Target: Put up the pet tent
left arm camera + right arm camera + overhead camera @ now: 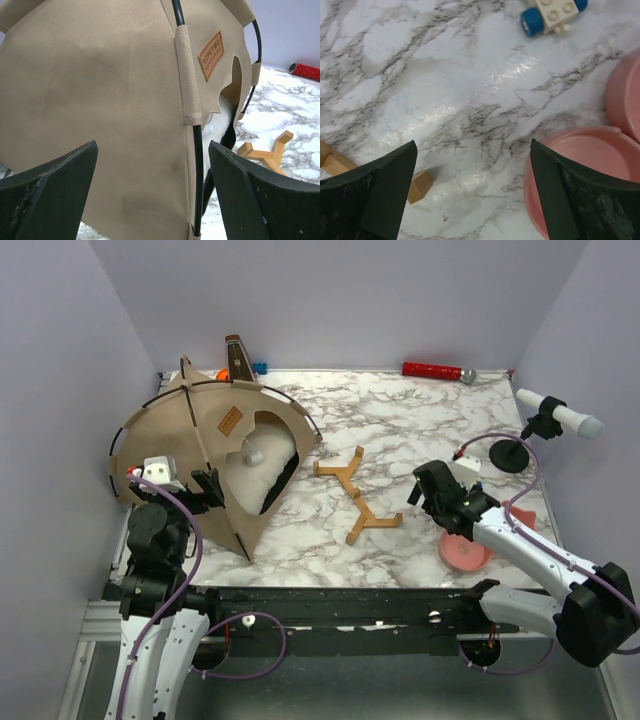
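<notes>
The pet tent (pixel 205 440) stands at the table's left, tan fabric with black crossing poles, a brown label patch (pixel 229 422) and an arched doorway facing right. A white fluffy pillow (pixel 262 468) lies inside it. My left gripper (pixel 207 488) is open right against the tent's near side. In the left wrist view the tent's wall (pixel 100 90), a pole (pixel 198 165) and the label (pixel 210 55) fill the frame beyond the left gripper (pixel 152 150), whose fingers stand wide apart and hold nothing. My right gripper (pixel 424 486) hangs open over bare marble (pixel 472 145), empty.
A wooden Y-shaped stand (pixel 355 495) lies mid-table, its end near my right fingers (pixel 420 186). Pink bowls (pixel 465 552) (pixel 585 165) sit under the right arm. A toy block with blue wheels (pixel 550 12), a red tube (pixel 430 370) and a black stand (pixel 512 453) lie further back.
</notes>
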You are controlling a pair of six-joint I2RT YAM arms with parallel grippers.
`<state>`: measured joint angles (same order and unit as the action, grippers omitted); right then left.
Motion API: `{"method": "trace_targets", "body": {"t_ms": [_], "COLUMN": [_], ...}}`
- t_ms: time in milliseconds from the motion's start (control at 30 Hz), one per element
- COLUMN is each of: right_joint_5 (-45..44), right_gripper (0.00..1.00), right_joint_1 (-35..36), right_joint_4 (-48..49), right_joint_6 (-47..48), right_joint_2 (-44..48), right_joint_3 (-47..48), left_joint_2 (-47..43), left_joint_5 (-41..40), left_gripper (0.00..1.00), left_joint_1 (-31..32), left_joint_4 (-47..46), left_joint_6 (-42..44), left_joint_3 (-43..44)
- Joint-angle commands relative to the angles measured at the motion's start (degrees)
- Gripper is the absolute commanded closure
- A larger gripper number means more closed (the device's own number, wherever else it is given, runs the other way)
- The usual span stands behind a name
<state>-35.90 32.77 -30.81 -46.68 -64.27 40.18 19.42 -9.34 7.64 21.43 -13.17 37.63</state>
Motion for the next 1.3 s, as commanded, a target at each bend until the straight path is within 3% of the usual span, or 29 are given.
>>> {"method": "trace_targets", "body": {"t_ms": [0,167,567,700,867,1033,1267], "right_joint_5": [1.13,3.43,10.81,11.95,12.62,7.62,7.62], "right_gripper": [0.0,0.01,0.26,0.5,0.97,1.0,1.0], "right_joint_1": [-3.12,-6.43,-7.64,-7.61,-7.71,-7.58,-7.4], "right_joint_4": [-12.81,-12.65,-3.92,-3.22,-2.93,-7.81,-11.2], "right_joint_6": [-8.14,-8.46,-7.59,-7.34,-5.98,-3.66,-4.41], "right_joint_2": [1.16,1.21,-7.74,-9.15,-8.62,-7.67,-8.85], "right_joint_3": [1.91,-0.76,-5.18,-5.51,-5.09,0.05,17.49], "left_joint_2": [-0.3,-0.13,-1.68,-1.86,-2.06,-3.19,-2.42], "left_joint_5": [-0.32,0.07,-0.68,-0.93,-1.27,-1.95,-1.81], "left_gripper": [0.01,0.01,0.01,0.01,0.01,0.01,0.01], "left_joint_1": [0.18,0.24,0.18,0.19,0.24,0.18,0.18], "left_joint_4": [-2.91,-2.69,-2.64,-2.6,-2.42,-2.56,-2.86], "left_joint_6": [1.04,0.51,0.51,0.34,0.21,0.23,0.07], "left_joint_3": [-0.51,-0.75,-1.04,-1.15,-1.06,-1.24,-1.2]}}
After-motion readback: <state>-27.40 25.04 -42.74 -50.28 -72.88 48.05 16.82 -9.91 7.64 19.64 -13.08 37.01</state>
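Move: The right hand, open, goes for the near pink bowl, about 7 cm back, 8 cm to its right and 8 cm below. The second pink bowl sits about 10 cm right of that bowl and 5 cm farther out; the toy car is some 10 cm ahead of the hand and 9 cm right. The nearer wooden stand lies level with the hand, about 11 cm left. From the left hand, the near bowl is about 55 cm right, 4 cm back and 26 cm below. The right hand sinks 7 cm, back and right, pinches the near bowl's left rim, then lifts up and forward. ##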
